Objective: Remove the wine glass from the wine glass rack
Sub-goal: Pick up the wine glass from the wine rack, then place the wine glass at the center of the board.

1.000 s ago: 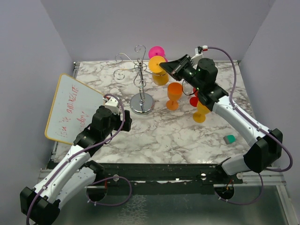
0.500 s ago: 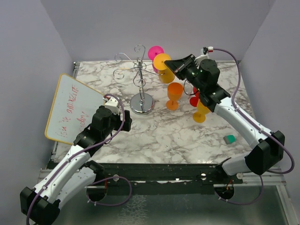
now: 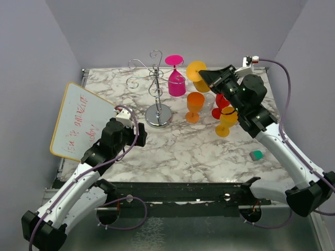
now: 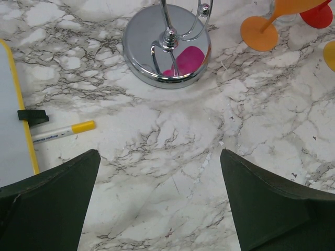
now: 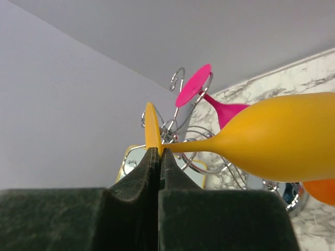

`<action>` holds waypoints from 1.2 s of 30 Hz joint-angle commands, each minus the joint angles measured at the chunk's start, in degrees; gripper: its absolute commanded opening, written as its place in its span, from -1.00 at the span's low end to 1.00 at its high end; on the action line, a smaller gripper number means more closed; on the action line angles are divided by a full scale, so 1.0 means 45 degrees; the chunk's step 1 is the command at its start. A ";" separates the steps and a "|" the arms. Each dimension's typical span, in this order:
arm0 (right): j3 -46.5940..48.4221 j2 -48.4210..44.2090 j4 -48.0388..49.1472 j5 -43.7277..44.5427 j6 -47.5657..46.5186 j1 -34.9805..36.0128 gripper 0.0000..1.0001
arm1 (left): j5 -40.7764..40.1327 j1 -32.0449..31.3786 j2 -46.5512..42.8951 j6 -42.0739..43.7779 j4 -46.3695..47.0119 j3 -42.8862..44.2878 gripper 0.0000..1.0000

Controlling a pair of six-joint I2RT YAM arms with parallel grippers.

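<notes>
The chrome wine glass rack (image 3: 156,78) stands at the back middle on its round base (image 4: 166,52). A yellow wine glass (image 3: 200,78) hangs in the air to the right of the rack, apart from its wire arms. My right gripper (image 3: 205,75) is shut on the rim of its foot, and the right wrist view shows the bowl (image 5: 277,141) lying sideways with the gripper (image 5: 158,151) pinching the foot disc. A pink wine glass (image 3: 176,83) hangs upside down on the rack. Near the rack base, my left gripper (image 4: 159,154) stands open above bare marble.
An orange glass (image 3: 194,106), a red glass (image 3: 219,104) and a yellow-orange glass (image 3: 226,121) stand right of the rack, under the right arm. A whiteboard (image 3: 78,123) with a marker (image 4: 63,132) lies at the left. A small green block (image 3: 256,155) sits at the front right.
The right arm has swung to the right with the yellow wine glass, drawing it off the rack's arm and clear of the pink glass. The left arm has not moved.
</notes>
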 commanded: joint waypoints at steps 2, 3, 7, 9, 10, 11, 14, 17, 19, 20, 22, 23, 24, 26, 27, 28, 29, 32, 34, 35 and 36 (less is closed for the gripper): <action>-0.0696 -0.1513 -0.1435 0.0368 -0.1855 -0.0006 -0.99 | 0.0141 0.0075 -0.0504 -0.0150 0.0232 -0.0098 0.97; -0.0700 -0.1729 -0.1659 0.0182 -0.2185 -0.0006 -0.99 | 0.0141 0.0075 -0.0576 -0.0150 0.0252 -0.0098 0.98; -0.0894 -0.2576 -0.2480 -0.0964 -0.3568 -0.0006 -0.99 | 0.0202 0.0093 -0.0662 -0.0150 0.0374 -0.0082 0.98; -0.1116 -0.3024 -0.2593 -0.1994 -0.4260 -0.0006 -0.99 | 0.0469 0.0095 -0.0686 -0.0150 0.0483 -0.0088 0.97; -0.1357 -0.3260 -0.2453 -0.2638 -0.4617 -0.0006 -0.99 | 0.0649 0.0097 -0.0689 -0.0177 0.0576 -0.0094 0.97; -0.1598 -0.3519 -0.2333 -0.3238 -0.4840 -0.0006 -0.99 | 0.0827 0.0095 -0.0690 -0.0248 0.0676 -0.0125 0.97; -0.2288 -0.4106 -0.2062 -0.5185 -0.5459 -0.0006 -0.99 | 0.1347 0.0095 -0.0690 -0.0628 0.0989 -0.0235 0.97; -0.2530 -0.4235 -0.2511 -0.6865 -0.5982 -0.0006 -0.99 | 0.2363 0.0095 -0.0791 -0.1373 0.1453 -0.0471 0.97; -0.2607 -0.4271 -0.2796 -0.7876 -0.6196 -0.0006 -0.99 | 0.3122 0.0095 -0.0957 -0.1988 0.1941 -0.0685 0.97; -0.2665 -0.4302 -0.2820 -0.8148 -0.6277 -0.0006 -0.99 | 0.3322 0.0095 -0.1048 -0.2264 0.2147 -0.0765 0.97; -0.2742 -0.4347 -0.2814 -0.8477 -0.6436 -0.0006 -0.99 | 0.3692 0.0095 -0.1214 -0.2679 0.2444 -0.0843 0.98; -0.2818 -0.4371 -0.2713 -0.8716 -0.6481 -0.0006 -0.99 | 0.3898 0.0095 -0.1336 -0.2864 0.2589 -0.0826 0.97; -0.2896 -0.4373 -0.2566 -0.8981 -0.6496 -0.0006 -0.99 | 0.4124 0.0095 -0.1393 -0.3040 0.2734 -0.0795 0.98; -0.3203 -0.4359 -0.2236 -0.9554 -0.6358 -0.0006 -0.99 | 0.4600 0.0095 -0.1504 -0.3360 0.3020 -0.0665 0.97; -0.3379 -0.4313 -0.2047 -0.9815 -0.6215 -0.0006 -0.99 | 0.4849 0.0095 -0.1544 -0.3495 0.3120 -0.0596 0.97; -0.3552 -0.4296 -0.1884 -1.0090 -0.6089 -0.0006 -0.99 | 0.5085 0.0095 -0.1583 -0.3615 0.3220 -0.0512 0.97; -0.3679 -0.4254 -0.1732 -1.0314 -0.5969 -0.0006 -0.99 | 0.5347 0.0095 -0.1634 -0.3720 0.3306 -0.0450 0.98; -0.3942 -0.4233 -0.1616 -1.0543 -0.5851 -0.0006 -0.99 | 0.6292 0.0095 -0.1714 -0.4046 0.3705 -0.0302 0.96; -0.4034 -0.4237 -0.1639 -1.0554 -0.5899 0.0008 -0.99 | 0.7224 0.0095 -0.1622 -0.4263 0.4101 -0.0114 0.95; -0.4107 -0.4225 -0.1636 -1.0604 -0.5911 0.0013 -0.99 | 0.7723 0.0095 -0.1522 -0.4429 0.4371 -0.0042 0.94; -0.4158 -0.4184 -0.1606 -1.0660 -0.5902 0.0023 -0.99 | 0.8284 0.0095 -0.1390 -0.4698 0.4832 -0.0006 0.93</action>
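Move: From the left hand, the yellow wine glass, hanging bowl-down from the right fingers, is about 11 cm ahead, 25 right and 16 up; the rack is some 19 ahead and 8 right. From the right hand, the left gripper is about 11 cm back, 25 left and 25 below; the magenta glass is 10 ahead, 8 left and 12 down; the standing orange glass is 9 ahead, level sideways and 33 down. Back towards its base and then also down, the right hand draws the already freed yellow glass away from the rack, about 17 cm back and 9 down, turning some 45 degrees counter-clockwise while its shut fingers keep their pinch at the foot. The left hand, still wide open, rises and shifts right about 7 cm each, backing slightly and rolling its left side down to face the glass. ##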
